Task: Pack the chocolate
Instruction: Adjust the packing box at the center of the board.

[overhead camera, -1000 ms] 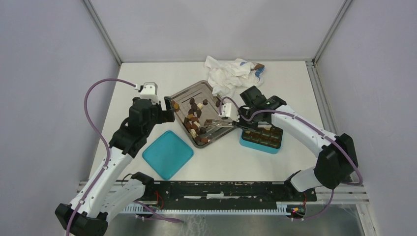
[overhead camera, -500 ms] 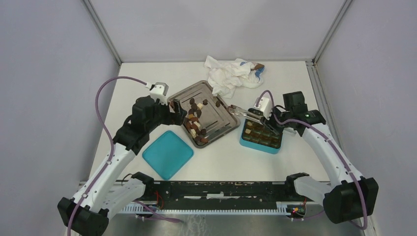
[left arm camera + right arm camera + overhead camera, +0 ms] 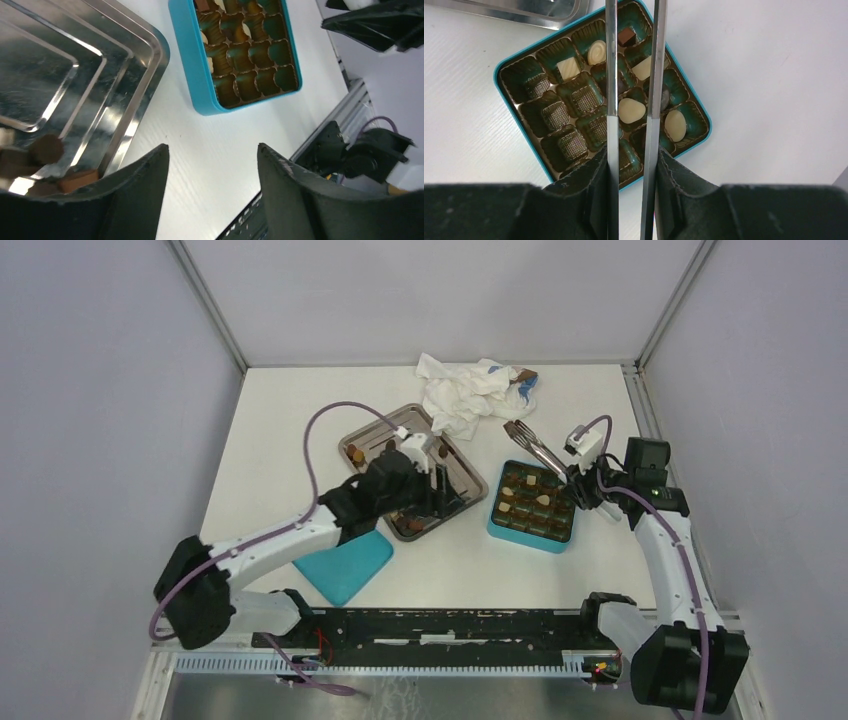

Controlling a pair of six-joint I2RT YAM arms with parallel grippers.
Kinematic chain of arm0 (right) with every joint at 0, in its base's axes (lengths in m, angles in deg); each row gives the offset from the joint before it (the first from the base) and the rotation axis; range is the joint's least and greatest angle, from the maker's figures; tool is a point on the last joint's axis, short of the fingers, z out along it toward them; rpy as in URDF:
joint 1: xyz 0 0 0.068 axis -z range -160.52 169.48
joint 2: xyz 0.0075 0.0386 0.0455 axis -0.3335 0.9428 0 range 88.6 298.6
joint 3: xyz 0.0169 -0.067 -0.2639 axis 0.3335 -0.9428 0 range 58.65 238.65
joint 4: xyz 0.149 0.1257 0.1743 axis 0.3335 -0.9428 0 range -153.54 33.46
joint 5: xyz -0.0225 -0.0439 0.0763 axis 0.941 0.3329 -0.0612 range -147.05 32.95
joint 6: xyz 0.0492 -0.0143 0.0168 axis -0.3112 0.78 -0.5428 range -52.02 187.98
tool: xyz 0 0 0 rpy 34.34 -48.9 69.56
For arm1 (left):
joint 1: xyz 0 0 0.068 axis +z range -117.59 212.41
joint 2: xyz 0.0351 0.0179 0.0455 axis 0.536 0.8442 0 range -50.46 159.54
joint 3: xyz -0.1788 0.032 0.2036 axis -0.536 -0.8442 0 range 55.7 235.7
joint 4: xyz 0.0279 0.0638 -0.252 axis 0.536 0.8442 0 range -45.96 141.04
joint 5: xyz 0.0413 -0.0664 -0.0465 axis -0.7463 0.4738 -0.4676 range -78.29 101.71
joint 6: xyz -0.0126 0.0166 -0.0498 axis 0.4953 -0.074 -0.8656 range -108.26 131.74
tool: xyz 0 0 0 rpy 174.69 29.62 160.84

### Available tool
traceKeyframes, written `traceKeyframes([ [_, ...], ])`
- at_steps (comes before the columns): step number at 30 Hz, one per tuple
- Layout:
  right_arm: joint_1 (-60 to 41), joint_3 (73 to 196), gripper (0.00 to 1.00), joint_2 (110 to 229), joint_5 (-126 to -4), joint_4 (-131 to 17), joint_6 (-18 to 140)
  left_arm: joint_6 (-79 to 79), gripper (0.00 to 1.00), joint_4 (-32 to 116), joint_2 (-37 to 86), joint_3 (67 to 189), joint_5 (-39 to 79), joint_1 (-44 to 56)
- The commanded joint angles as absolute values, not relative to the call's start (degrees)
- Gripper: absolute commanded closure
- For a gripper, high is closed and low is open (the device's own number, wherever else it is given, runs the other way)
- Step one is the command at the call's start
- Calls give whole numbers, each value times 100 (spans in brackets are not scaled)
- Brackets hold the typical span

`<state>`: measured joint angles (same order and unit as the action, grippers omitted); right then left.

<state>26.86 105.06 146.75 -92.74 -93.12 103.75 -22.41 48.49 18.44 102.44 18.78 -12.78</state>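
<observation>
Chocolate pieces (image 3: 355, 453) lie in the steel tray (image 3: 470, 472), and most are hidden under my left arm. The left wrist view shows brown pieces (image 3: 45, 149) at the tray's near corner. My left gripper (image 3: 440, 498) (image 3: 212, 147) hangs open over the tray's near right corner, with nothing between its fingers. My right gripper (image 3: 583, 483) (image 3: 631, 155) is shut on metal tongs (image 3: 530, 443) (image 3: 611, 75), held above the box. The tong tips look empty. Several cream chocolates (image 3: 631, 110) and a dark one (image 3: 626, 36) sit in box cells.
A teal lid (image 3: 345, 560) lies on the table near the left arm. A crumpled white cloth with blue marks (image 3: 465, 390) sits at the back. The frame rail (image 3: 450, 625) runs along the near edge.
My left arm swung right across the tray to its near right corner, and its jaws narrowed a little. My right arm drew the tongs back from the tray to above the box.
</observation>
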Motion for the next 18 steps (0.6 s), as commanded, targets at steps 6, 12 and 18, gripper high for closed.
traceKeyframes([
  [6,2721,10129,100,14122,-8758,-8261,9790,-2346,52,4367,4648,12247,313,-2082],
  [12,2720,10057,100,14081,-8637,-8176,9688,-2174,55,4809,5736,13256,164,-2149],
  [18,2726,10040,100,14065,-8676,-8176,9671,-2010,55,5126,6382,13858,48,-2165],
])
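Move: Some 20 cm to the right of the empty left hand and 3 cm farther out, its middle about 13 cm lower, sits the packing box. The chocolate tray's middle is roughly 6 cm ahead and 7 cm left of that hand, and the white cloth about 22 cm ahead and 5 cm right, both around 14 cm below. From the right hand, holding the tongs, the box's middle is about 7 cm left, 2 cm back and 12 cm down. Swinging right about 13 cm from over the tray while sinking some 9 cm and reaching 8 cm forward, the left hand comes to the box's tray-side rim and slows there, rolling its left side up about 15 degrees. Its fingers narrow from wide to about half open, coming to either side of the rim; contact can't be made out. The right hand keeps its grip on the tongs, easing 2 cm right. ##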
